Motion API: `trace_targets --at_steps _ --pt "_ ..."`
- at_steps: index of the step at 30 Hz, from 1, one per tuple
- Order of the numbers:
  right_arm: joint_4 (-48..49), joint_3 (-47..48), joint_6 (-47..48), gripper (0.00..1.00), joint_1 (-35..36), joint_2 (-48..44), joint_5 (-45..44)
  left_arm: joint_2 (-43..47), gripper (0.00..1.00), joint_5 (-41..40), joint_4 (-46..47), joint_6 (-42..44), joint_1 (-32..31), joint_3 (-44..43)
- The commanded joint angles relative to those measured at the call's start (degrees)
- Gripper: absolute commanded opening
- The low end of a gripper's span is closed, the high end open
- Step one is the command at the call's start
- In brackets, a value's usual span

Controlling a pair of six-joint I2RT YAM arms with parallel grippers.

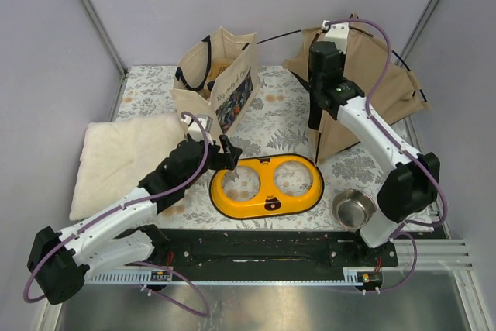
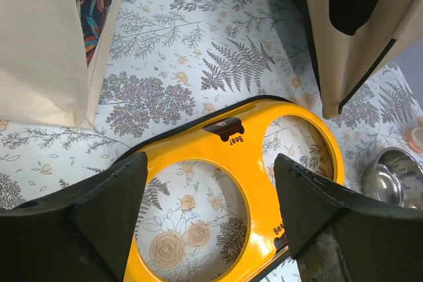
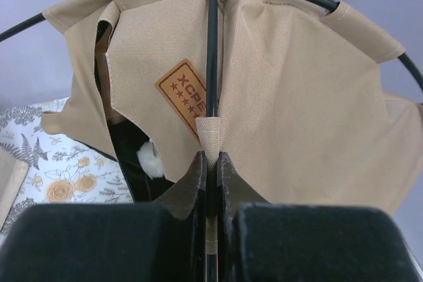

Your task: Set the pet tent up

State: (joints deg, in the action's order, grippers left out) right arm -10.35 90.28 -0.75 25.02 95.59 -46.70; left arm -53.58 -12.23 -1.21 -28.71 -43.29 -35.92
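Observation:
The pet tent (image 1: 376, 87), tan canvas on thin black poles, stands slumped at the back right of the table. In the right wrist view its canvas (image 3: 304, 97) fills the frame, with a brown label patch (image 3: 182, 90) and a white pompom (image 3: 151, 158) in the dark doorway. My right gripper (image 3: 211, 163) is shut on an upright black pole (image 3: 212, 64), right at a small tan webbing loop. In the top view this gripper (image 1: 316, 120) sits at the tent's front left edge. My left gripper (image 1: 230, 156) hangs open over the yellow bowl stand (image 2: 258, 183), holding nothing.
A beige tote bag (image 1: 217, 83) stands at the back centre, and a cream fluffy pillow (image 1: 124, 156) lies at the left. The yellow two-hole bowl stand (image 1: 267, 185) lies at the front centre. A steel bowl (image 1: 354, 209) sits to its right, near the right arm's base.

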Motion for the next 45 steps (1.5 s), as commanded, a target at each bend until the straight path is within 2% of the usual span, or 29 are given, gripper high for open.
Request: trace_targets --at_steps 1,10,22,25,31,33,39,45 --pt "8.8 -0.1 1.1 0.0 -0.8 -7.3 -2.6 1.7 0.8 -1.3 1.3 0.6 0.1 0.6" --pt "12.2 -0.2 1.1 0.0 -0.9 -11.6 -1.7 3.5 0.81 -1.3 -0.8 0.1 0.2 0.6" --pt "8.0 0.1 -7.9 0.0 -2.4 -18.9 4.9 9.5 0.81 -3.1 -6.4 1.2 0.2 -0.8" --pt "6.7 0.5 -8.6 0.0 -2.5 -19.9 8.1 11.5 0.81 -3.2 -8.4 1.4 0.1 -1.7" --pt "7.7 -6.6 -5.6 0.0 -2.7 -25.4 25.2 15.4 0.81 -1.9 -14.4 4.2 0.1 -5.2" --pt "7.6 -9.3 -5.5 0.0 -2.9 -27.0 28.6 16.7 0.82 -1.4 -16.8 5.8 0.2 -7.0" --pt "9.8 -15.8 -10.7 0.0 -3.6 -32.9 30.2 19.8 0.82 -1.6 -21.4 7.4 0.2 -11.7" --pt "9.8 -17.1 -13.1 0.0 -3.7 -36.4 33.7 21.9 0.82 -1.7 -23.2 7.4 0.1 -13.7"
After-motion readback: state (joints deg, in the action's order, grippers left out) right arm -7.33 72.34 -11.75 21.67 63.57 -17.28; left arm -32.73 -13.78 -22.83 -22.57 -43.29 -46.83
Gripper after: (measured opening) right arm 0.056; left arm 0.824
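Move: The right hand already grips the sleeved tent pole; the tent's bulk hangs some 5 cm back, 4 cm right and 14 cm below. From this hand the yellow feeder is about 32 cm back, 23 cm left, the steel bowl 37 cm back, 3 cm right, both roughly 31 cm below. From the empty left hand, the tent lies about 16 cm ahead, 29 cm right, roughly level. Right lifts the pinched tent pole about 13 cm, draws back, twists counter-clockwise and dips; empty left rises back. ##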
